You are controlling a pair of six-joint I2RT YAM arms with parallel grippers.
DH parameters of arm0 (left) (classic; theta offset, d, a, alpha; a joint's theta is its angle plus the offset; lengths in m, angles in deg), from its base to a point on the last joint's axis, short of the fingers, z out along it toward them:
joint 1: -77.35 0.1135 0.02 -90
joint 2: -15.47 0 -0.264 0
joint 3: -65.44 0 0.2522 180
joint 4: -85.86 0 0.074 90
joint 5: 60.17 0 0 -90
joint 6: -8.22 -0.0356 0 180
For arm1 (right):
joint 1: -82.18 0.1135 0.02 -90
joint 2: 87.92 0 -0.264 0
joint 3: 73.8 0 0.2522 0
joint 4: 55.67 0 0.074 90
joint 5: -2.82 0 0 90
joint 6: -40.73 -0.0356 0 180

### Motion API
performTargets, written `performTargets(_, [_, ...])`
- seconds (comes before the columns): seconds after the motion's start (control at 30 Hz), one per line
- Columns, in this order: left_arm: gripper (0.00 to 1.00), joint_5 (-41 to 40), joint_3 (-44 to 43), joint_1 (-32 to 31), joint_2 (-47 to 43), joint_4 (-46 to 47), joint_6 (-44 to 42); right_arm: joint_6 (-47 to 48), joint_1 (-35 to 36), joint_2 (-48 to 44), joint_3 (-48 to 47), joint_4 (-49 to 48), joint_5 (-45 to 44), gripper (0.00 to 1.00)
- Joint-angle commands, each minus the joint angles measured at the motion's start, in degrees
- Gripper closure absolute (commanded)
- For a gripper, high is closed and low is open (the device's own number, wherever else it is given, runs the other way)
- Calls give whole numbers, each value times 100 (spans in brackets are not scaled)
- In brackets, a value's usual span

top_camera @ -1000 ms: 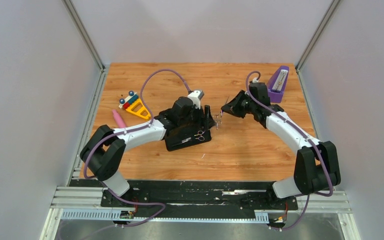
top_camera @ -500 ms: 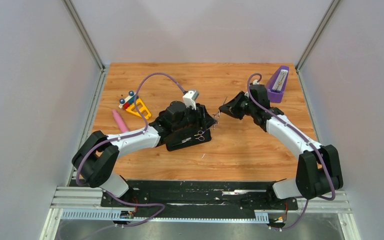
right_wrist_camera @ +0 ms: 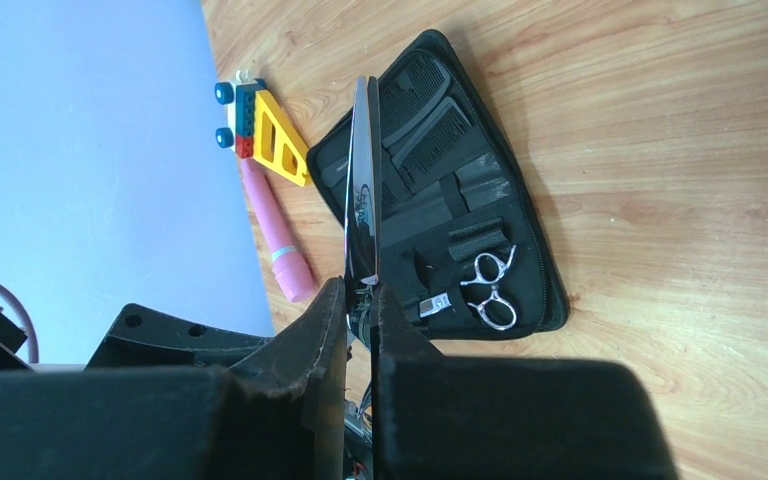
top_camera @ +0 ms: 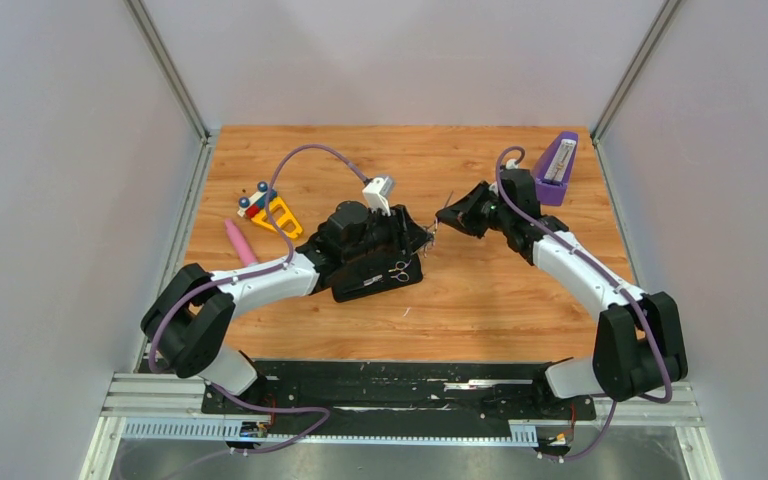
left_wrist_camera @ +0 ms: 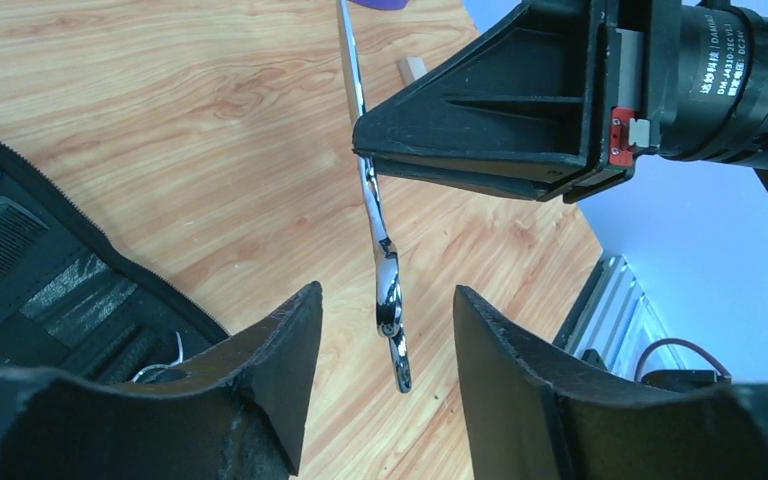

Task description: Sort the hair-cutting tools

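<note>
My right gripper (top_camera: 450, 216) is shut on a pair of silver scissors (top_camera: 438, 229), gripped by the blades and held above the table just right of the open black case (top_camera: 360, 286). In the left wrist view the scissors (left_wrist_camera: 379, 230) hang from the right gripper (left_wrist_camera: 362, 152), their handle between my left gripper's (left_wrist_camera: 382, 305) open fingers, not touched. In the right wrist view the blade (right_wrist_camera: 363, 190) rises from the shut fingers (right_wrist_camera: 361, 292). The case (right_wrist_camera: 545, 290) holds a second pair of scissors (right_wrist_camera: 491, 290) and two black combs (right_wrist_camera: 422, 85) (right_wrist_camera: 448, 140).
A pink tube (top_camera: 237, 239) and a yellow toy with blue and red blocks (top_camera: 272, 212) lie at the left. A purple box-like object (top_camera: 557, 167) stands at the back right. Wood table (top_camera: 480, 300) is bare in front of the case.
My left gripper has risen a little, closing around the hanging scissors handle. My right gripper has moved slightly left with the scissors.
</note>
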Motion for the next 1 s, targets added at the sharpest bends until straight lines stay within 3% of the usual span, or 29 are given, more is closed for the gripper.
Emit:
performTargets(0.0, [50,-174,-152,-25,41,185,129,-166,45,-197,47,-409,145,100])
performTargets(0.1, [67,-180,-144,-25,53,200,156,-198,65,-175,67,-469,197,100])
performTargets(0.2, [91,-270,-73,-20,-4,201,194,-202,105,-137,65,-525,228,100])
performTargets(0.27, [100,-365,-7,-12,-77,182,233,-166,129,-114,46,-542,237,100])
performTargets(0.37, [100,-398,82,24,-165,157,302,-91,130,-95,42,-576,255,98])
performTargets(0.5, [100,-244,569,349,-391,225,585,279,130,-39,-44,-443,162,69])
performTargets(0.57, [100,-110,888,667,-557,283,742,582,136,18,-123,-249,40,61])
performTargets(0.73, [100,276,1514,1669,-1184,-87,920,1320,203,427,-335,193,-96,55])
performTargets(0.97, [100,590,1737,2813,-2702,-2057,424,2458,693,1714,-1296,1396,-686,55])
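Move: The scissors hang in the right fingers, their middle practically at that hand's point; from the left hand, whose open fingers straddle the ring end, their middle lies some 4 cm ahead and 2 cm to the right, about level. The open case's middle is roughly 8 cm ahead, 11 cm left and 17 cm below the left hand; the pair of scissors already in it lies about 4 cm ahead, 5 cm left and equally far below. The left hand stays in place and closes its fingers on the ring end of the scissors while the right still pinches them, then, once the right has begun to open, carries them quickly about 18 cm left over the case, dipping some 6 cm on the way, rising slightly at the end and swinging about 25 degrees counter-clockwise with the fingertips tipping down. The right hand opens to nearly half, lets go of the scissors, then sinks about 5.5 cm with a slight turn and its fingers empty. ##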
